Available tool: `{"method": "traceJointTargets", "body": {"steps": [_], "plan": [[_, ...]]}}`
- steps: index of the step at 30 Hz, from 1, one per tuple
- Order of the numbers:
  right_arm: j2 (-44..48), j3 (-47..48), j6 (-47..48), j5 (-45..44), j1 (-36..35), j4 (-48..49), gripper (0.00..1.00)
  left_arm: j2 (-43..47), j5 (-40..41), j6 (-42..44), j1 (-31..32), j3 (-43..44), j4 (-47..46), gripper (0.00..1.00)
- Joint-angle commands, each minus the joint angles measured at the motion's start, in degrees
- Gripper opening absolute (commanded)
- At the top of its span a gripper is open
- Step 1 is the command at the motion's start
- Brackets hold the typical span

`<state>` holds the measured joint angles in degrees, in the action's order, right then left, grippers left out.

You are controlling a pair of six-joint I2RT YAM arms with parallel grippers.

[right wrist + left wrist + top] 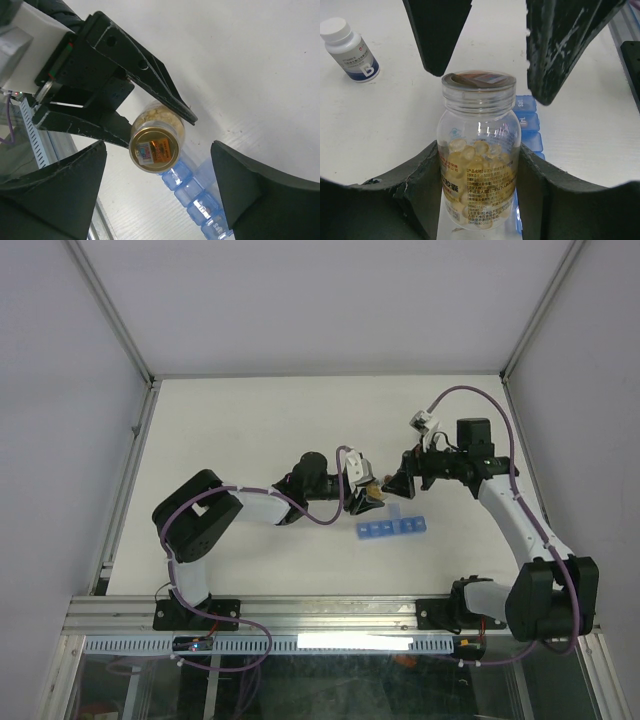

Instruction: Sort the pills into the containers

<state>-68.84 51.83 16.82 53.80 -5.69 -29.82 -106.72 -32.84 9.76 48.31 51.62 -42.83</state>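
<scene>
My left gripper (479, 167) is shut on a clear bottle (478, 150) with a gold lid (153, 149). It holds the bottle on its side well above the table, and pale yellow pills (470, 149) fill its lower half. My right gripper (157, 152) stands open facing the lid, a finger on each side and neither touching it. The translucent-blue containers (392, 530) lie as one row on the table right under the bottle. They also show as the blue row (196, 200) below the lid.
A small white-capped bottle with a dark band (349, 49) stands on the white table (240, 430) beyond the grippers. Metal frame posts and a rail (300, 612) border the table's edges.
</scene>
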Motion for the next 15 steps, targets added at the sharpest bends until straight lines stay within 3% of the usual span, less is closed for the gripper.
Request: {"method": "traceJointTargets", "body": {"steps": [1,11,15], "plan": [[-0.6,2.0,-1.0,-4.4,-1.9,1.3,0.86,2.1,1.0,-1.1,0.3,2.5,-1.9,0.00],[-0.5,2.1,-0.3,-4.3,-3.0,0.7,0.61,1.9,1.2,-1.1,0.3,2.8,-1.3,0.00],[-0.5,2.0,0.8,-3.4,-3.0,0.6,0.39,1.9,1.1,-1.1,0.4,2.8,-1.3,0.00]]}}
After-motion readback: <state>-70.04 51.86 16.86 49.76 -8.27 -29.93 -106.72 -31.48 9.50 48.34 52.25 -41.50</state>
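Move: The jar's cap sits between the right hand's spread fingers, about 1 cm to its left and 2 cm below it. From that hand, the pill organizer lies some 8 cm back, 1 cm to the right and 16 cm down, and the white bottle about 15 cm ahead, 12 cm right and 13 cm down. The left hand still grips the jar; from it the cap is roughly 4 cm right, 1 cm ahead and 4 cm up. Downward by a bare 1 cm, the right hand settles around the jar's cap, then stays in place while its fingers, almost wide open at first, close to about half their opening from either side of the cap and seem to pinch it at the end. The left hand keeps its hold on the jar, practically still. ##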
